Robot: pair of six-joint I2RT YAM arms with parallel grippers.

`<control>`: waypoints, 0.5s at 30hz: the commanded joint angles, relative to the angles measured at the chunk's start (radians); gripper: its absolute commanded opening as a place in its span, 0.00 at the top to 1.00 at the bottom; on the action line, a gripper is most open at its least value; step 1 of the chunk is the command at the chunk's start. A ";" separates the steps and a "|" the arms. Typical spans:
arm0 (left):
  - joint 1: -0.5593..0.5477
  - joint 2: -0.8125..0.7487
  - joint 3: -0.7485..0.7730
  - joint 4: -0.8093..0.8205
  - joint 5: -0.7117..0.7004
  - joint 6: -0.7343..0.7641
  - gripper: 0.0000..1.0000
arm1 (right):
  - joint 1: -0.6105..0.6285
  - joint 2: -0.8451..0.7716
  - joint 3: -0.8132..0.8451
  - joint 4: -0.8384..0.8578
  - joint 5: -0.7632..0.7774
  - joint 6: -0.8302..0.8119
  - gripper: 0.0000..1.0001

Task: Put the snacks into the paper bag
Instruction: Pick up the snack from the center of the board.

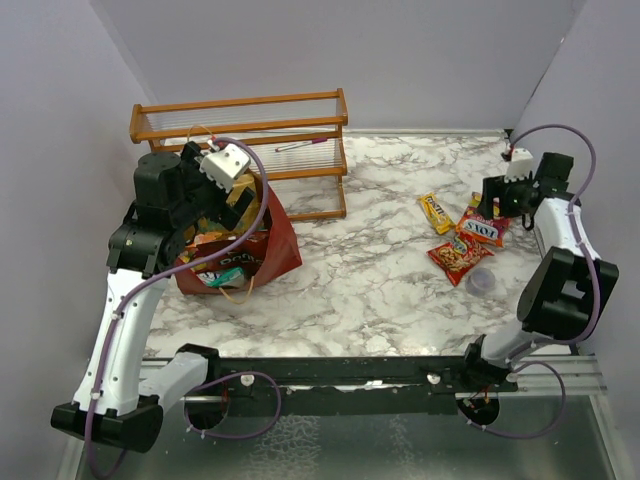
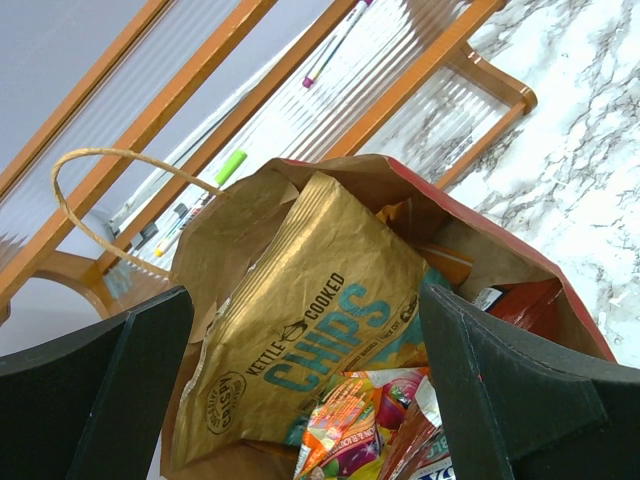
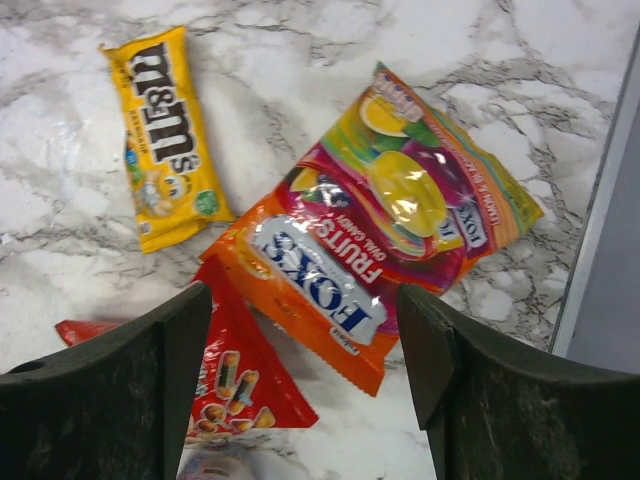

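Observation:
The dark red paper bag (image 1: 287, 238) stands at the left, tan inside (image 2: 228, 240), holding a tan-and-teal Kettle chips bag (image 2: 320, 310) and colourful packets (image 2: 350, 425). My left gripper (image 1: 213, 203) (image 2: 305, 400) hangs open over the bag's mouth with nothing between its fingers. At the right, snacks lie on the marble: a yellow M&M's packet (image 1: 435, 213) (image 3: 165, 135), an orange Fox's packet (image 1: 482, 230) (image 3: 330, 280), and a red packet (image 1: 458, 258) (image 3: 235, 375). My right gripper (image 1: 497, 205) (image 3: 300, 390) is open just above the orange Fox's packet's near end.
A wooden slatted rack (image 1: 300, 130) (image 2: 150, 120) with pens stands right behind the bag. A small purple cup (image 1: 482, 281) sits near the red packet. The side wall (image 3: 610, 260) is close on the right of the snacks.

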State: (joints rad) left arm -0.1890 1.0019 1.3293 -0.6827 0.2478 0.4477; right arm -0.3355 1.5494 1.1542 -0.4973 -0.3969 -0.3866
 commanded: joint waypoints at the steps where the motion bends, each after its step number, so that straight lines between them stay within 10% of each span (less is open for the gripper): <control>1: 0.005 -0.026 0.003 0.005 0.068 -0.020 0.02 | -0.079 0.108 0.099 -0.065 -0.099 -0.004 0.27; 15: 0.005 -0.016 0.002 -0.002 0.115 -0.020 0.02 | -0.144 0.291 0.139 0.005 -0.035 -0.037 0.22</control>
State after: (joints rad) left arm -0.1890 0.9951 1.3293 -0.6830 0.3145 0.4389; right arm -0.4732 1.7977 1.2648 -0.5274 -0.4530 -0.4015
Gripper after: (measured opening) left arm 0.983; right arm 0.763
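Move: The Fox's candy bag is some 5 cm ahead of the right hand, hardly to its right, and about 11 cm below. The M&M's pack is roughly 14 cm left of the candy bag and a little farther out; the red snack packet lies some 11 cm nearer and 7 cm left of the candy bag. From the left hand, the candy bag is about 66 cm to the right, 12 cm ahead and far below. Rightwards first, then almost straight down, the right hand comes in over the near part of the Fox's candy bag, going about 5 cm to the right and a bit more than 5 cm down, the sideways part dying out by the end. The wrist tips the open fingers nearly 10 degrees farther downwards; they stay open and no touch shows. ##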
